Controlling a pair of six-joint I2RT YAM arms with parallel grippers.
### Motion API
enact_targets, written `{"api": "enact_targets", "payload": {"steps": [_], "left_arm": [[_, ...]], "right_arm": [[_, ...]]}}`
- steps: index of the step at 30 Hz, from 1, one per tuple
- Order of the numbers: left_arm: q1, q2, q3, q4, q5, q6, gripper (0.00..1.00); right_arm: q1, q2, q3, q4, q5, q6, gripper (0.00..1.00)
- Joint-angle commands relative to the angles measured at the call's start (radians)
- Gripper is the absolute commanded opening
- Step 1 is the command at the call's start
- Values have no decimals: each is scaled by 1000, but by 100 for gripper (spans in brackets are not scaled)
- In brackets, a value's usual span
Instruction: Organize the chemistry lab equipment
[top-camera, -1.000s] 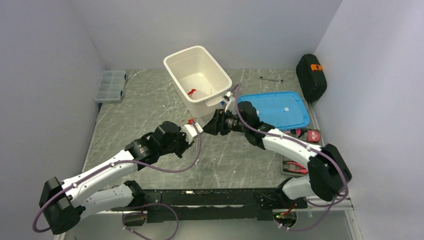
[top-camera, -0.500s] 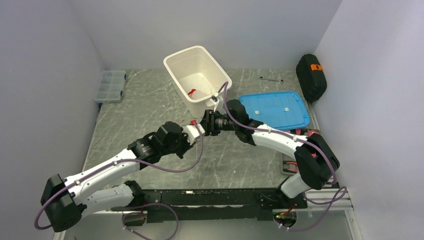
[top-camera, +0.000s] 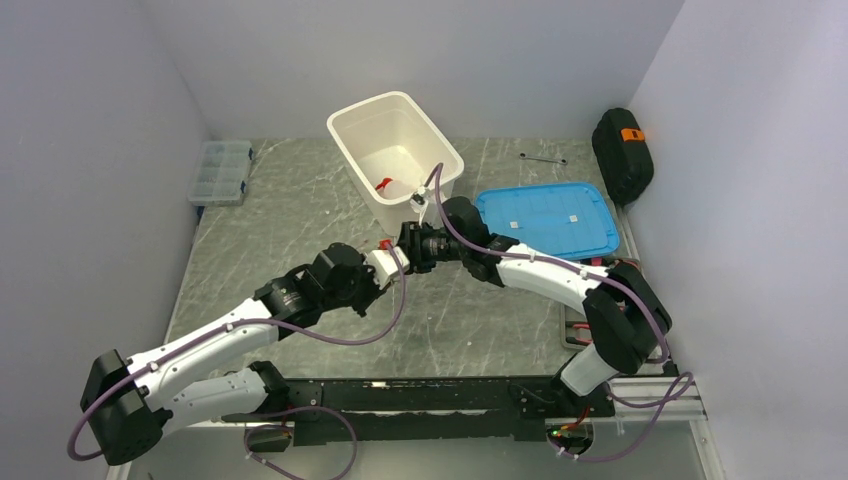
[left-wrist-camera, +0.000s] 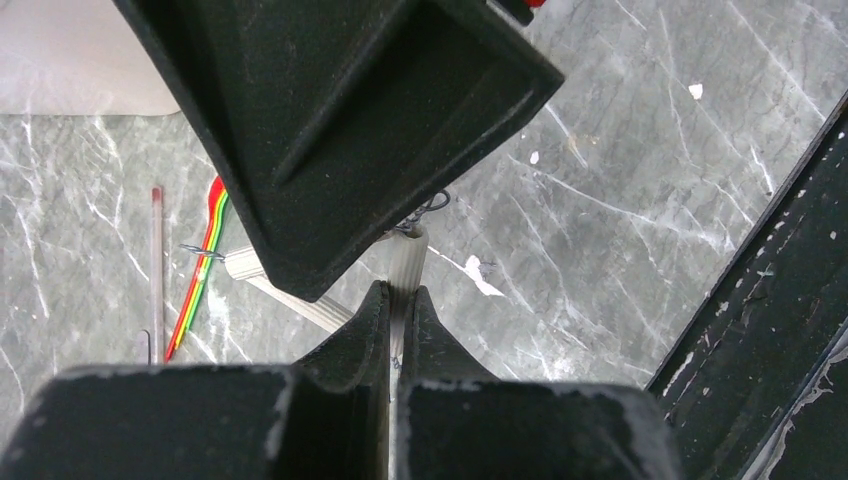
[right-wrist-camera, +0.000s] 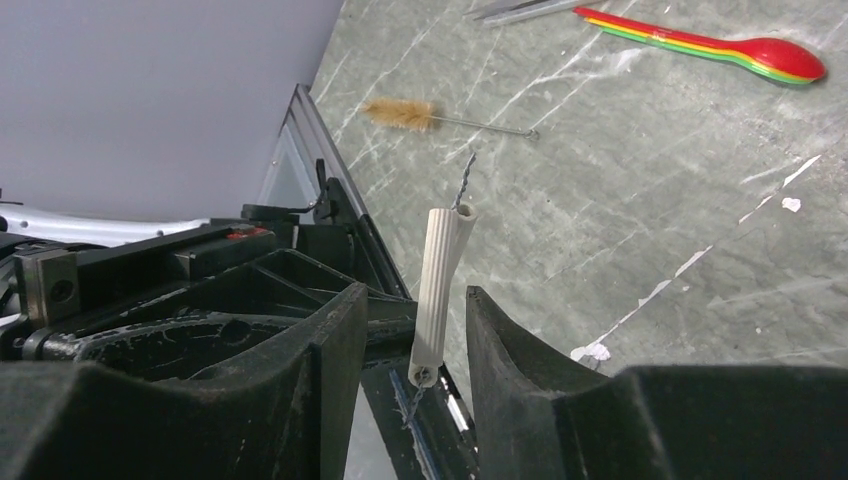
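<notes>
The metal triangle has white ribbed tubes on twisted wire. My left gripper (left-wrist-camera: 400, 300) is shut on one tube (left-wrist-camera: 408, 262), held above the table in the middle. My right gripper (right-wrist-camera: 415, 320) meets it head-on, jaws open on either side of a tube (right-wrist-camera: 440, 285) with a gap at each side. In the top view the left gripper (top-camera: 390, 258) and right gripper (top-camera: 408, 244) touch noses just in front of the white bin (top-camera: 440, 158). A squeeze bottle with red nozzle (top-camera: 386, 185) lies inside the bin. A wire brush (right-wrist-camera: 405, 113) lies on the table.
Coloured spoons (right-wrist-camera: 720, 40) and a thin rod (left-wrist-camera: 157, 270) lie on the marble. A blue lid (top-camera: 545, 220) sits right of the bin. The clear organizer box (top-camera: 222, 170) is far left, a black case (top-camera: 622, 150) far right, red pliers (top-camera: 598, 335) near right.
My right arm has swung left to meet the left gripper, and its jaws have narrowed around the tube. The left arm has stayed put with the triangle.
</notes>
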Motion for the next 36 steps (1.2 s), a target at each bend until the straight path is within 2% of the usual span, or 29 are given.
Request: {"api": "enact_targets", "payload": {"steps": [1, 9, 19, 20, 21, 23, 24, 25, 26, 31, 33, 36], "left_arm": [[-4, -30, 4, 53, -12, 4, 0], [-4, -52, -3, 62, -27, -3, 0], [-5, -56, 5, 52, -42, -10, 0], [-5, -59, 7, 49, -44, -14, 4], [-5, -64, 10, 49, -44, -17, 22], [-5, -85, 10, 49, -67, -21, 68], [-2, -105, 4, 57, -72, -27, 83], [2, -131, -6, 71, -60, -32, 94], [9, -161, -18, 89, -34, -37, 99], [79, -292, -42, 136, 59, -58, 99], [140, -321, -40, 130, 105, -58, 99], [274, -326, -15, 80, 124, -77, 99]], "right_arm": [[8, 19, 44, 2, -21, -16, 42], [18, 38, 66, -28, -20, -28, 33], [30, 22, 85, -77, 21, -56, 1], [30, 15, 83, -79, 31, -60, 0], [31, 3, 77, -77, 45, -63, 0], [30, -42, 58, -62, 78, -75, 0], [31, -77, 51, -58, 96, -84, 0], [31, -124, 52, -74, 141, -99, 0], [30, -154, 69, -112, 189, -122, 0], [15, -231, 188, -335, 376, -257, 0], [-12, -237, 232, -402, 424, -298, 0], [-61, -226, 281, -410, 425, -320, 0]]}}
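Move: The left hand still holds the clay triangle, its middle about 1 cm ahead and 1 cm to the right of that hand's point. The right hand's half-open fingers already straddle the triangle, whose middle is some 1 cm to their left. From the right hand the spoons lie about 9 cm left, 4 cm ahead and 15 cm below; the clear rack 6 cm right, 10 cm ahead and just as low; the white bin's middle 20 cm straight ahead, 5 cm below. While the left hand keeps its grip on the clay triangle and lifts barely 1 cm, the right hand eases about 1 cm left and down and closes its fingers until they pinch one tube of it. The left fingers then open wide and let go, that hand drawing up some 9 cm and a little left, its fingers tipping upward, as the right hand carries the triangle up about 10 cm, to the right and forward by 4 to 5 cm, swinging its fingers some 20 degrees clockwise. ##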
